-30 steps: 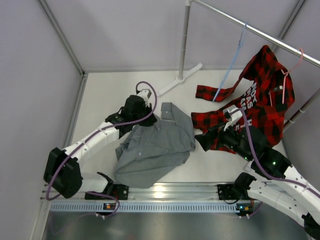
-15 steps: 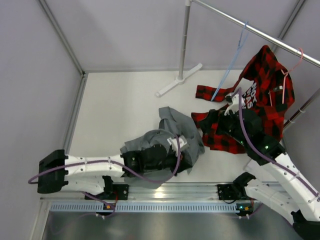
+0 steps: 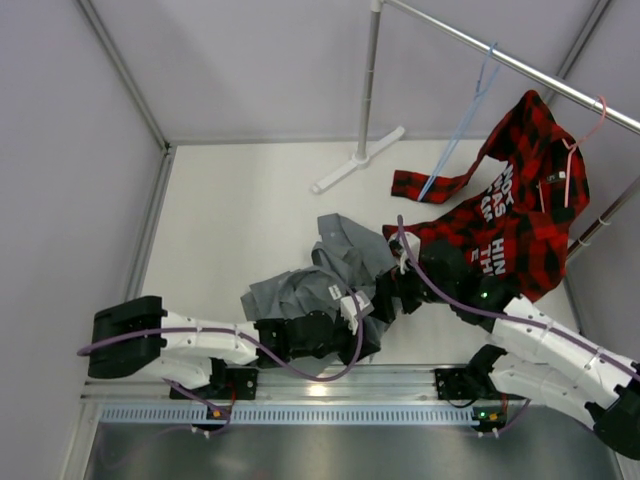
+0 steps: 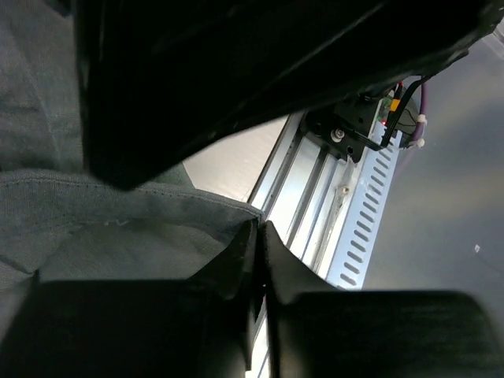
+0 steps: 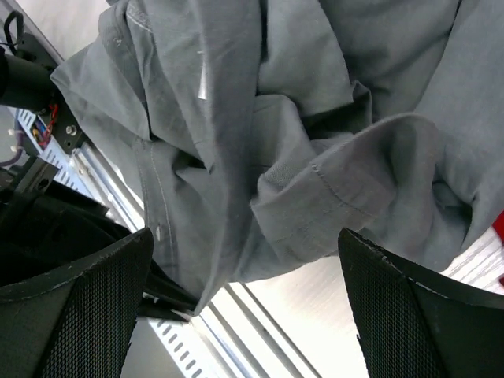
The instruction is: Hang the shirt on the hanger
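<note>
The grey shirt (image 3: 335, 262) lies bunched on the white table, near the front rail. My left gripper (image 3: 352, 330) is low at the shirt's near edge. In the left wrist view it (image 4: 258, 228) is shut, with the shirt's hem (image 4: 134, 228) pinched at its tips. My right gripper (image 3: 386, 300) hovers over the shirt's right side. The right wrist view shows it (image 5: 248, 295) open, its fingers (image 5: 87, 299) spread wide above the crumpled shirt (image 5: 299, 118) with nothing between them. The light-blue hanger (image 3: 468, 112) hangs empty on the rail at the back right.
A red-and-black plaid shirt (image 3: 515, 215) hangs from a pink hanger (image 3: 571, 160) at the right, its lower part trailing on the table. The clothes rail's pole (image 3: 369, 80) and foot (image 3: 352, 165) stand at the back. The aluminium base rail (image 3: 330, 385) runs along the front.
My left gripper has moved from the grey shirt's far edge towards the front rail. My right arm has swung left from the plaid shirt to over the grey shirt.
</note>
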Robot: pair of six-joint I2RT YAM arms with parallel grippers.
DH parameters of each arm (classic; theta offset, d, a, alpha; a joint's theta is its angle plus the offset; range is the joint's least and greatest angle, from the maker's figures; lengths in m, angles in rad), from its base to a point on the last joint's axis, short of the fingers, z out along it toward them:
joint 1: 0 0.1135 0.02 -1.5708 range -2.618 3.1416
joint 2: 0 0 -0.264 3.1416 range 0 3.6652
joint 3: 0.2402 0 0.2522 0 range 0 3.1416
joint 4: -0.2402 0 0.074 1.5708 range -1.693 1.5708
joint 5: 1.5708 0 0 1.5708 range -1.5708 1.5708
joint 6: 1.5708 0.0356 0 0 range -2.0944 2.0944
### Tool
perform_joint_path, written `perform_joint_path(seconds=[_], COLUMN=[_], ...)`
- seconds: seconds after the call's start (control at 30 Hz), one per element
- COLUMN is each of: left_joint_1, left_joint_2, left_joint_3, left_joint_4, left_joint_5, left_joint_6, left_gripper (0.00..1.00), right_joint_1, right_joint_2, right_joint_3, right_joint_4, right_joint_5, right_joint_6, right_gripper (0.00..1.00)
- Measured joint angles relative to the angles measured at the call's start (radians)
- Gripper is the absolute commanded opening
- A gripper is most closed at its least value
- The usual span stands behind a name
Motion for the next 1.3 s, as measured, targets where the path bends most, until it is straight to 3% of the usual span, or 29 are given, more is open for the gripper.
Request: perform_joint_path(seconds=[0.07,0.1,0.17,0.3,0.43,0.57,0.73,0.83,0.97,1.07,1.17,1.23,1.27,1.3], left_joint_1=[0.0,-0.001,-0.002,-0.006,-0.013,-0.015,-0.005,0.059,0.22,0.32,0.361,0.381,0.388,0.396], left_joint_2=[-0.021,-0.031,-0.045,-0.109,-0.259,-0.415,-0.569,-0.617,-0.654,-0.674,-0.675,-0.668,-0.661,-0.649], left_joint_3=[0.007,0.013,0.03,0.055,0.08,0.14,0.151,0.132,0.096,0.074,0.073,0.073,0.073,0.073], left_joint_4=[-0.008,-0.013,-0.028,-0.123,-0.311,-0.552,-0.857,-0.997,-1.066,-1.067,-1.062,-1.052,-1.046,-1.037], left_joint_5=[-0.002,-0.001,0.003,-0.024,-0.152,-0.418,-0.728,-0.822,-0.826,-0.787,-0.753,-0.731,-0.718,-0.706], left_joint_6=[0.013,0.019,0.021,0.027,0.039,-0.034,-0.256,-0.381,-0.425,-0.412,-0.385,-0.354,-0.338,-0.318], left_gripper=[0.5,0.8,0.92,0.96,0.97,0.94,0.92,0.92,0.92,0.93,0.93,0.94,0.95,0.95], right_joint_1=[0.03,0.038,0.047,0.057,0.058,0.074,0.151,0.218,0.292,0.312,0.312,0.312,0.312,0.312], right_joint_2=[0.003,0.011,0.039,0.119,0.148,0.148,0.158,0.194,0.286,0.365,0.43,0.468,0.482,0.491], right_joint_3=[0.008,0.02,0.043,0.098,0.112,0.132,0.173,0.201,0.247,0.26,0.26,0.259,0.259,0.257], right_joint_4=[0.021,0.029,0.046,0.068,0.072,0.072,0.08,0.085,0.092,0.108,0.129,0.145,0.154,0.164], right_joint_5=[0.028,0.045,0.08,0.137,0.181,0.198,0.238,0.277,0.328,0.358,0.387,0.399,0.405,0.411], right_joint_6=[-0.01,-0.018,-0.03,-0.063,-0.082,-0.096,-0.109,-0.114,-0.12,-0.126,-0.122,-0.124,-0.124,-0.124], right_gripper=[0.95,0.95,0.95,0.94,0.93,0.93,0.88,0.84,0.83,0.7,0.65,0.56,0.49,0.31])
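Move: My left hand is shut on the near end of the grey shirt's raised strip. The shirt's free left end lies about 26 cm to its left, 11 cm ahead and 8 below. For my right hand, the spot to grip farther up that strip is some 9 cm left, 5 ahead and 4 below. The white tag sits about 12 left and 3 ahead of my right hand; the checked shirt's middle is about 28 right and 23 ahead. I open my left fingers wide to let the strip go, lift clear, then swing left about 25 cm and forward 14 over the shirt's left part, turning counter-clockwise some 65 degrees and sinking again at the end. My open right hand eases forward, then rises and shifts left about 9 cm, and dips down over the strip near the tag, fingers closing roughly halfway around it. ##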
